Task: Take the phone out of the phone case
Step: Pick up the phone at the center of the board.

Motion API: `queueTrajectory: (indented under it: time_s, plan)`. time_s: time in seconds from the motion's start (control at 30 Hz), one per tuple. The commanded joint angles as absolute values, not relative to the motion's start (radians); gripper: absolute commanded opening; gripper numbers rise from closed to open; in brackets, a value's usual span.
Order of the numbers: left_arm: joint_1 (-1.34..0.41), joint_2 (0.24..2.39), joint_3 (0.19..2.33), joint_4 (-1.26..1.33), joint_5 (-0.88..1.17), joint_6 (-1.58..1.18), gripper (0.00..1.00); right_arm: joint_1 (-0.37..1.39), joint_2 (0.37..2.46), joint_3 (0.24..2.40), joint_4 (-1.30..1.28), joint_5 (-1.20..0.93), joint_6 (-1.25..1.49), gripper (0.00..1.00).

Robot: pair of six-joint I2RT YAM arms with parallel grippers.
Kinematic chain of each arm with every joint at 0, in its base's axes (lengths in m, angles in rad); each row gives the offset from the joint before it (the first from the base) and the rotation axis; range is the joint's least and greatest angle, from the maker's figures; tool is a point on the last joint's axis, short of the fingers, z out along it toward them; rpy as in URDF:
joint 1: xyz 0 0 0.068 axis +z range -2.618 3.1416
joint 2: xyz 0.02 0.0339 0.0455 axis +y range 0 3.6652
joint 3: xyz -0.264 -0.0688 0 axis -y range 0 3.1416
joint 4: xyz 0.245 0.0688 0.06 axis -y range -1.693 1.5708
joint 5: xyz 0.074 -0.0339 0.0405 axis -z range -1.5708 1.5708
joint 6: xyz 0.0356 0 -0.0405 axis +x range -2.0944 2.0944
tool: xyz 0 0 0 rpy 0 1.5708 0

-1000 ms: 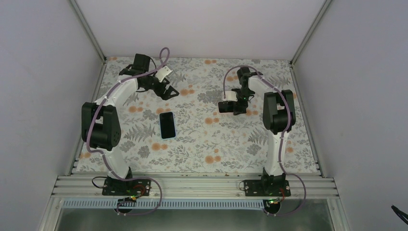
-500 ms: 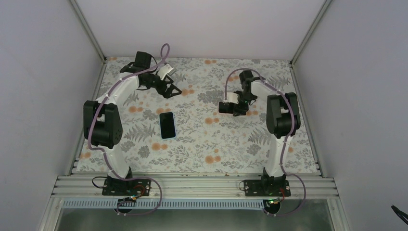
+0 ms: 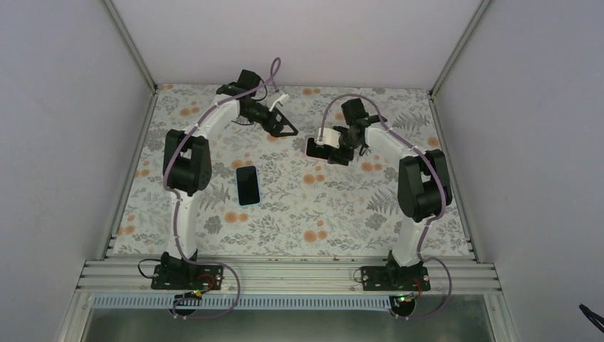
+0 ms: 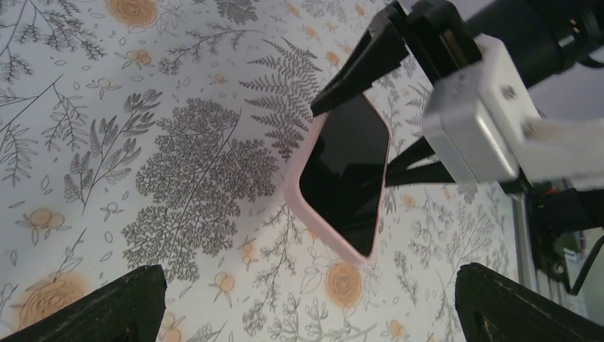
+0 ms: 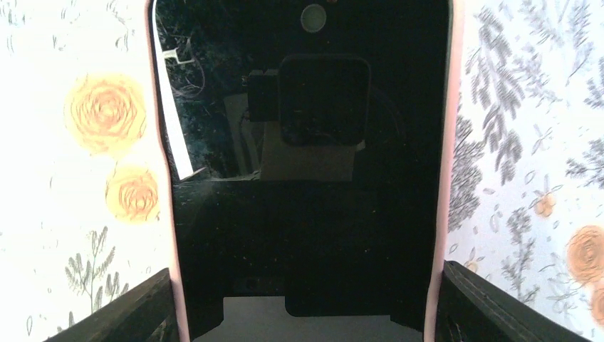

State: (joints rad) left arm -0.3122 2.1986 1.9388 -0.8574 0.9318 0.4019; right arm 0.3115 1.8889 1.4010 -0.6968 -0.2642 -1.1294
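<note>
A black phone (image 5: 303, 178) sits in a pink phone case (image 5: 445, 142). My right gripper (image 5: 303, 317) is shut on it, one finger pressed against each long side of the case. In the top view it hangs at the back centre (image 3: 315, 148), just off the floral cloth. From the left wrist the same phone (image 4: 345, 178) appears tilted, screen up, with the right gripper's black fingers (image 4: 363, 60) clamping its far end. My left gripper (image 4: 306, 313) is open and empty, a short way in front of the phone's free end; the top view shows it (image 3: 285, 125) to the phone's left.
A second dark phone with a pale blue rim (image 3: 247, 184) lies flat on the floral cloth (image 3: 299, 214), nearer than both grippers. Grey walls close the left, back and right. The aluminium rail (image 3: 285, 274) with the arm bases runs along the near edge.
The left arm has swung right towards the back centre, its gripper still open. The right gripper has closed on the cased phone and carried it left and back, towards the left gripper.
</note>
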Motion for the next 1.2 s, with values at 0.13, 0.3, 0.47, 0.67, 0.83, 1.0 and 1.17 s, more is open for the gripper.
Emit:
queueTrajectory:
  time_s: [0.13,0.3,0.47,0.67,0.83,1.0,1.17]
  plan:
    - [-0.327,2.292,2.06,-0.905,1.014,0.279,1.0,0.355,1.851,1.474,-0.569,-0.282,-1.008,0.6]
    - [-0.336,2.322,2.063,-0.869,1.011,0.218,1.0,0.379,1.877,1.528,-0.551,-0.281,-0.984,0.63]
    - [-0.346,2.352,2.084,-0.831,0.999,0.168,1.0,0.404,1.913,1.571,-0.551,-0.265,-0.976,0.63]
    - [-0.347,2.388,2.114,-0.811,1.012,0.134,0.9,0.408,1.929,1.587,-0.536,-0.266,-0.969,0.63]
    - [-0.347,2.395,2.111,-0.807,1.043,0.13,0.63,0.41,1.922,1.572,-0.517,-0.258,-0.957,0.62]
    - [-0.347,2.393,2.12,-0.829,1.079,0.138,0.32,0.411,1.912,1.558,-0.504,-0.248,-0.952,0.61]
    - [-0.351,2.391,2.131,-0.838,1.103,0.136,0.17,0.417,1.907,1.555,-0.501,-0.228,-0.953,0.61]
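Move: The phone in its pink case is already in the right hand's grip, its middle some 5 cm left of that hand and about 1 cm above it. From the left hand that middle lies roughly 16 cm to the right, 3 cm back and 7 cm lower. The left gripper is about 20 cm left of the right hand, 3 cm ahead and 8 cm higher. A blue-cased phone lies about 13 cm back and 12 cm left of the left hand, 15 cm below. The cased phone is carried left, up and forward by the right hand, about 9 cm in all, tilting its free left end up a little, then held nearly still. The wide-open left hand goes right and down towards that end, some 5 cm in all, rolling about 15 degrees. Late on its fingers close nearly shut around the end, one over the screen and one under the case, while it rises about a centimetre. ##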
